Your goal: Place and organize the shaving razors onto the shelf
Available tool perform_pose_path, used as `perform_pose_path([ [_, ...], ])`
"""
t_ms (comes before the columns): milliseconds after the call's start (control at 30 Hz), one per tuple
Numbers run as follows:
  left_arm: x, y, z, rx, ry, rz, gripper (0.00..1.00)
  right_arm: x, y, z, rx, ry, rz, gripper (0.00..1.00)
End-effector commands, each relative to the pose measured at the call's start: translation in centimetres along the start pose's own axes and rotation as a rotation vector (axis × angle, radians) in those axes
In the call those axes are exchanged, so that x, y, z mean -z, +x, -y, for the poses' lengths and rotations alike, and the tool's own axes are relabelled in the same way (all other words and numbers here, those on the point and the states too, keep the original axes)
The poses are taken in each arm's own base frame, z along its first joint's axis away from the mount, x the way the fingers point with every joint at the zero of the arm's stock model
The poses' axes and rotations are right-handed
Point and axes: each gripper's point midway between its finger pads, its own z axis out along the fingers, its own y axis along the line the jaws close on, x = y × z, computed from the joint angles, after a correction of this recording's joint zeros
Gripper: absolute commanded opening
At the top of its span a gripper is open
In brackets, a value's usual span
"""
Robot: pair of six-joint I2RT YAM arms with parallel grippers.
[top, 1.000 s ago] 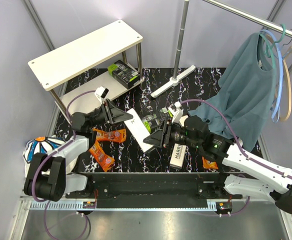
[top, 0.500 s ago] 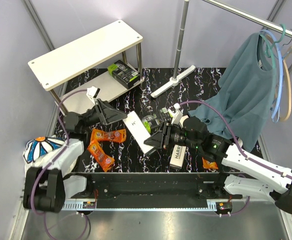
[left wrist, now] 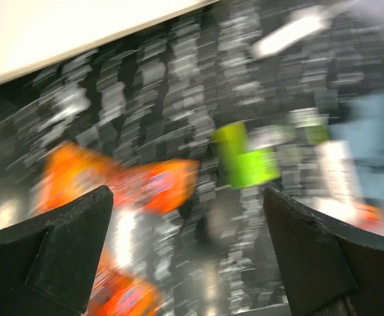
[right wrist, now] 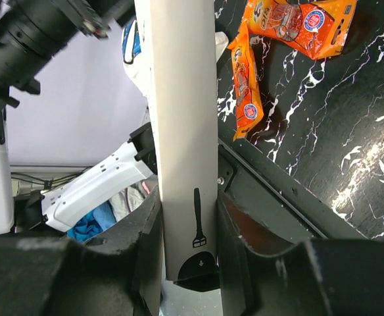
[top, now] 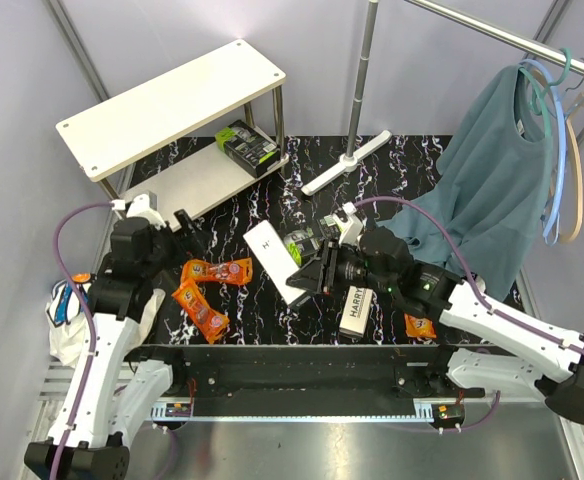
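My right gripper (top: 317,272) is shut on one end of a flat white razor box (top: 275,258), holding it slanted well above the table; the right wrist view shows the box (right wrist: 179,131) pinched between the jaws of that gripper (right wrist: 187,197). My left gripper (top: 184,222) is open and empty, left of the box. Its wrist view is blurred, with the gripper (left wrist: 187,197) wide open over orange packets (left wrist: 152,187) and a green pack (left wrist: 244,158). Two orange packets (top: 217,270) (top: 200,308) lie front left. A second white box (top: 357,308) lies under the right arm. One black-green pack (top: 247,143) sits on the shelf's lower board (top: 187,185).
The shelf's top board (top: 172,105) stands at the back left. A white T-shaped rack foot (top: 347,162) and its pole rise mid-back, with a teal shirt (top: 492,190) hanging at the right. Another black-green pack (top: 302,243) and an orange packet (top: 419,327) lie near the right arm.
My left gripper has let go of the white box, opened wide and drawn back to the left. The right gripper has kept the box and has barely moved.
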Motion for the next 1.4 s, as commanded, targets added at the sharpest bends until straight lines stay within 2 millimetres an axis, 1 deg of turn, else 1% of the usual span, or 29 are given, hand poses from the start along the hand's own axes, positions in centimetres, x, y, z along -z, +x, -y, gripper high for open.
perform_pose_path([
  [0,2.4,0.3,-5.1,-0.091,-0.277,-0.003,0.99,0.0,-2.3,-2.9,0.048,-0.068,0.048,0.26],
  [200,1.9,0.9,-4.7,-0.109,-0.254,-0.063,0.99,-0.9,-4.0,-5.2,0.105,-0.089,0.039,0.26],
  [233,1.9,0.9,-4.6,-0.107,-0.252,-0.066,0.99,-1.2,-4.9,-6.3,0.115,-0.101,0.045,0.27],
  [300,1.8,1.0,-4.4,-0.109,-0.240,-0.070,0.99,-1.6,-5.7,-6.8,0.132,-0.104,0.032,0.26],
  [333,1.8,1.0,-4.4,-0.115,-0.237,-0.074,0.99,-2.1,-6.7,-7.6,0.138,-0.112,0.037,0.27],
  [400,2.0,0.9,-4.0,-0.123,-0.217,-0.077,0.99,-2.4,-7.5,-8.4,0.151,-0.139,0.019,0.26],
  [433,2.1,0.8,-3.8,-0.129,-0.210,-0.074,0.99,-2.9,-9.2,-8.8,0.153,-0.146,0.033,0.26],
  [500,2.4,0.8,-3.6,-0.136,-0.197,-0.077,0.99,-3.3,-10.2,-9.6,0.174,-0.177,0.013,0.27],
  [533,2.5,0.7,-3.4,-0.140,-0.191,-0.074,0.99,-3.8,-12.1,-10.2,0.181,-0.187,0.029,0.27],
  [567,2.6,0.7,-3.4,-0.142,-0.187,-0.074,0.99,-4.0,-12.4,-10.7,0.198,-0.212,0.008,0.27],
  [600,2.6,0.8,-3.4,-0.143,-0.186,-0.076,0.99,-4.4,-12.9,-10.6,0.199,-0.210,-0.005,0.27],
  [633,2.6,0.7,-3.3,-0.145,-0.182,-0.073,0.99,-5.2,-14.4,-11.3,0.207,-0.219,0.003,0.27],
  [700,2.5,0.8,-3.1,-0.154,-0.166,-0.082,0.99,-5.9,-15.1,-11.7,0.220,-0.234,-0.030,0.27],
  [733,2.4,0.8,-3.1,-0.159,-0.166,-0.082,0.99,-7.1,-16.3,-12.2,0.227,-0.247,-0.030,0.27],
  [767,2.3,0.7,-3.1,-0.165,-0.166,-0.083,0.99,-7.4,-16.8,-12.5,0.227,-0.266,-0.044,0.27],
  [800,2.3,0.7,-3.1,-0.171,-0.166,-0.085,0.99,-9.7,-16.9,-10.9,0.199,-0.241,-0.085,0.27],
  [833,2.4,0.7,-3.1,-0.177,-0.163,-0.083,0.99,-9.3,-18.4,-13.0,0.225,-0.285,-0.057,0.27],
  [867,2.4,0.6,-3.1,-0.182,-0.164,-0.082,0.99,-9.8,-18.4,-12.8,0.215,-0.279,-0.086,0.27],
  [900,2.5,0.7,-2.7,-0.184,-0.140,-0.083,0.99,-12.8,-18.3,-10.8,0.184,-0.246,-0.126,0.28],
  [933,2.5,0.6,-2.6,-0.187,-0.136,-0.080,0.99,-11.6,-20.1,-13.9,0.232,-0.311,-0.075,0.27],
  [967,2.5,0.5,-2.5,-0.189,-0.132,-0.073,0.99,-12.1,-20.0,-13.9,0.206,-0.314,-0.101,0.28],
  [1000,2.6,0.5,-2.6,-0.189,-0.131,-0.072,0.99,-13.2,-21.0,-14.2,0.212,-0.352,-0.081,0.28],
  [1067,2.5,0.5,-2.8,-0.188,-0.140,-0.068,0.99,-14.1,-21.5,-14.9,0.157,-0.409,-0.081,0.28],
  [1100,2.4,0.6,-2.7,-0.185,-0.137,-0.069,0.99,-15.5,-21.6,-13.9,0.126,-0.411,-0.091,0.28],
  [1167,2.2,0.6,-2.6,-0.186,-0.128,-0.071,0.99,-15.9,-22.4,-14.9,0.108,-0.466,-0.063,0.28],
  [1200,2.2,0.6,-2.6,-0.189,-0.125,-0.071,0.99,-17.3,-22.1,-13.3,0.072,-0.442,-0.076,0.28],
  [1233,2.1,0.7,-2.5,-0.189,-0.119,-0.075,0.99,-17.4,-22.7,-13.6,0.072,-0.453,-0.042,0.28],
  [1267,2.0,0.8,-2.4,-0.189,-0.117,-0.076,0.99,-17.9,-22.8,-13.1,0.062,-0.443,-0.039,0.29],
  [1367,1.9,0.8,-2.2,-0.196,-0.097,-0.074,0.99,-17.7,-23.2,-13.6,0.056,-0.465,-0.037,0.29],
])
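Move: The right hand, holding the white razor box by its near end, has the middle of the shelf's top board about 28 cm ahead, 28 cm left and 5 cm higher. The green-black box on the lower shelf is 31 cm ahead, 13 cm left and 12 cm down; the one on the table is 11 cm straight ahead, 18 cm down. From the empty left hand, the board's middle is roughly 17 cm ahead, 5 cm left, 8 cm up. Keeping its pinch on the white box, the right hand sweeps forward and left to the shelf's top board, about 21 cm out and 18 cm across, rising some 16 cm before dipping about 4, while its fingertips tip up and swing counter-clockwise, roughly 15 degrees each. The open left hand draws off about 5 cm back, left and down, then waits. ##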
